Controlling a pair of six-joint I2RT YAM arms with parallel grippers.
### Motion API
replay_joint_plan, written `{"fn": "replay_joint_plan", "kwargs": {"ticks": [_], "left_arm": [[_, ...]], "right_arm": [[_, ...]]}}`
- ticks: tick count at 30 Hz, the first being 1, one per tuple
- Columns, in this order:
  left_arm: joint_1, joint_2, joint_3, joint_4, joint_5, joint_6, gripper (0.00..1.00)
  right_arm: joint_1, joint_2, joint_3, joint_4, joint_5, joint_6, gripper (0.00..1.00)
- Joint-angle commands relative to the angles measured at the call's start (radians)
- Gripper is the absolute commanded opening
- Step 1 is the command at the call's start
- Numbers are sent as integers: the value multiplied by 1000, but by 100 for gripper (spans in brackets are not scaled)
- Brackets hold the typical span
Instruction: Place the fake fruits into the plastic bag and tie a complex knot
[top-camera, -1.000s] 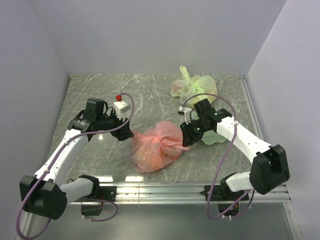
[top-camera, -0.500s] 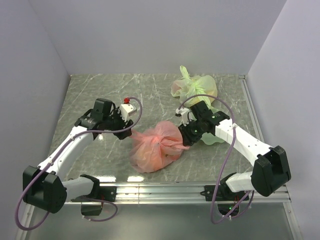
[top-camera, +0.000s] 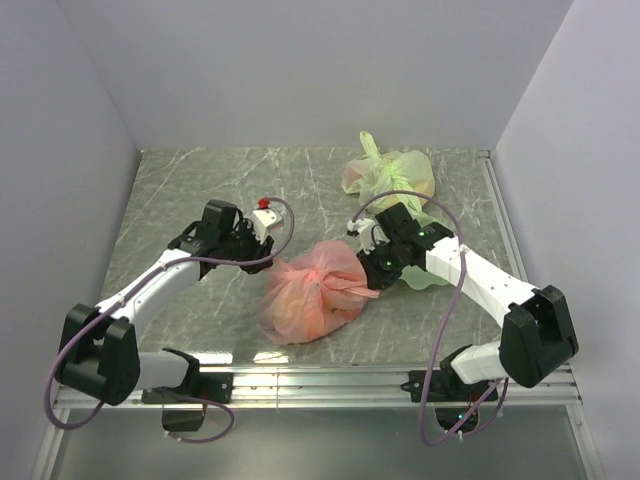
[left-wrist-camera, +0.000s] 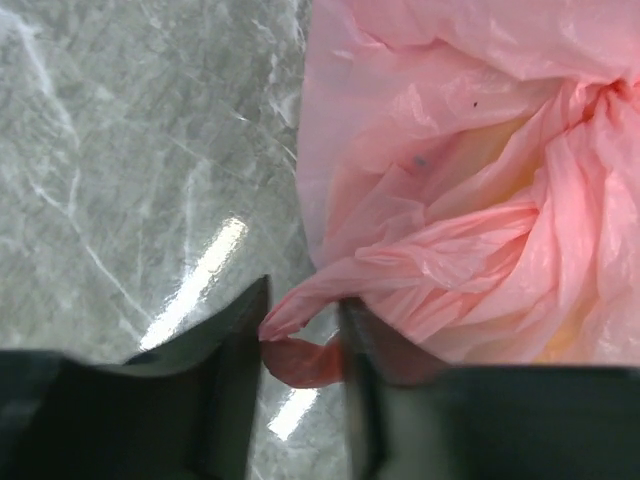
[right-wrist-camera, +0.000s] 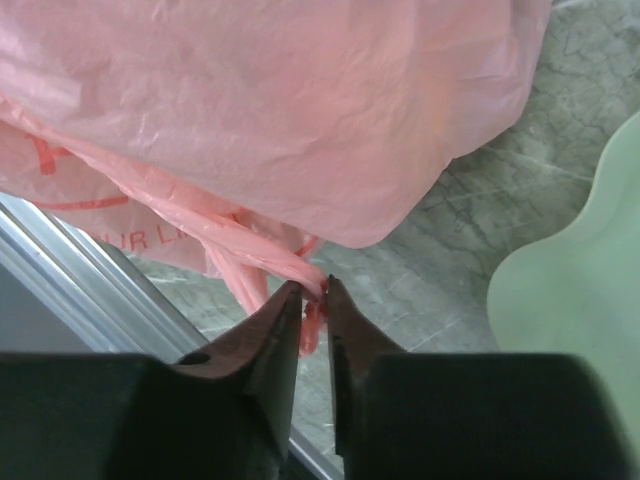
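The pink plastic bag (top-camera: 312, 290) lies bunched in the middle of the table, its top twisted together. The fake fruits are hidden inside it; only a faint yellow tint shows through the plastic (left-wrist-camera: 480, 150). My left gripper (top-camera: 266, 262) is at the bag's left side. In the left wrist view a twisted handle end (left-wrist-camera: 300, 355) lies between the fingers of the left gripper (left-wrist-camera: 303, 345), which stands part open around it. My right gripper (top-camera: 374, 276) is at the bag's right side. The right gripper (right-wrist-camera: 313, 300) is shut on a thin pink handle strand (right-wrist-camera: 250, 255).
A pale green-yellow knotted bag (top-camera: 390, 175) sits at the back right. A pale green wavy plate (top-camera: 428, 272) lies under my right forearm and shows at the right edge as the plate (right-wrist-camera: 580, 280). The table's metal front rail (top-camera: 320, 380) runs close in front of the pink bag.
My left arm has moved right up to the bag and its jaws have narrowed around the handle end. My right jaws have closed on the handle strand.
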Motion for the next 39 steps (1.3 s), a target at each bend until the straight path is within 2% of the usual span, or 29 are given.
{"fn": "replay_joint_plan", "kwargs": {"ticks": [1, 2, 4, 5, 13, 18, 24, 29, 39], "left_arm": [[-11, 24, -2, 74, 9, -19, 34], [-11, 25, 0, 62, -6, -16, 23], [-10, 13, -2, 46, -58, -23, 11], [1, 7, -3, 26, -74, -37, 1], [98, -122, -22, -118, -211, -74, 0], [145, -224, -40, -198, -290, -36, 0], [185, -281, -57, -285, -343, 21, 0], [232, -266, -40, -308, -347, 55, 0], [354, -229, 95, -328, -242, 73, 0]], "right_arm": [[13, 6, 9, 18, 25, -29, 10], [11, 4, 9, 12, 36, -35, 6], [14, -11, -5, 9, 79, -52, 0], [14, -20, -13, 7, 91, -62, 0], [14, -145, -91, -5, 248, -155, 0], [14, -224, -128, -16, 383, -235, 0], [-12, -255, -141, -39, 432, -279, 0], [-52, -249, -134, -41, 441, -287, 0], [-193, -238, -74, -34, 447, -365, 0]]}}
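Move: The left handle of the pink plastic bag lies right between the left hand's half-open fingertips, and the bag's knot is about 8 cm to that hand's right, 2 cm back and 2 cm lower. The right handle lies likewise between the right fingertips, with the knot some 9 cm to that hand's left, 1 cm ahead and about level in height. The green bowl's middle is roughly 8 cm right of the right hand, 6 cm ahead and 5 cm lower. Both hands shut their fingers on the bag's two handles almost at once and then draw apart, the left hand going about 9 cm left, away from the knot, easing back a few centimetres and coming partly forward again near the end while it rises and turns counter-clockwise. The right hand keeps its pinch and pulls right, forward and up, about 5 cm each way, over towards the green bowl, its fingers swinging some 25 degrees from down towards forward, so that the handles are stretched to pull the knot tight. ##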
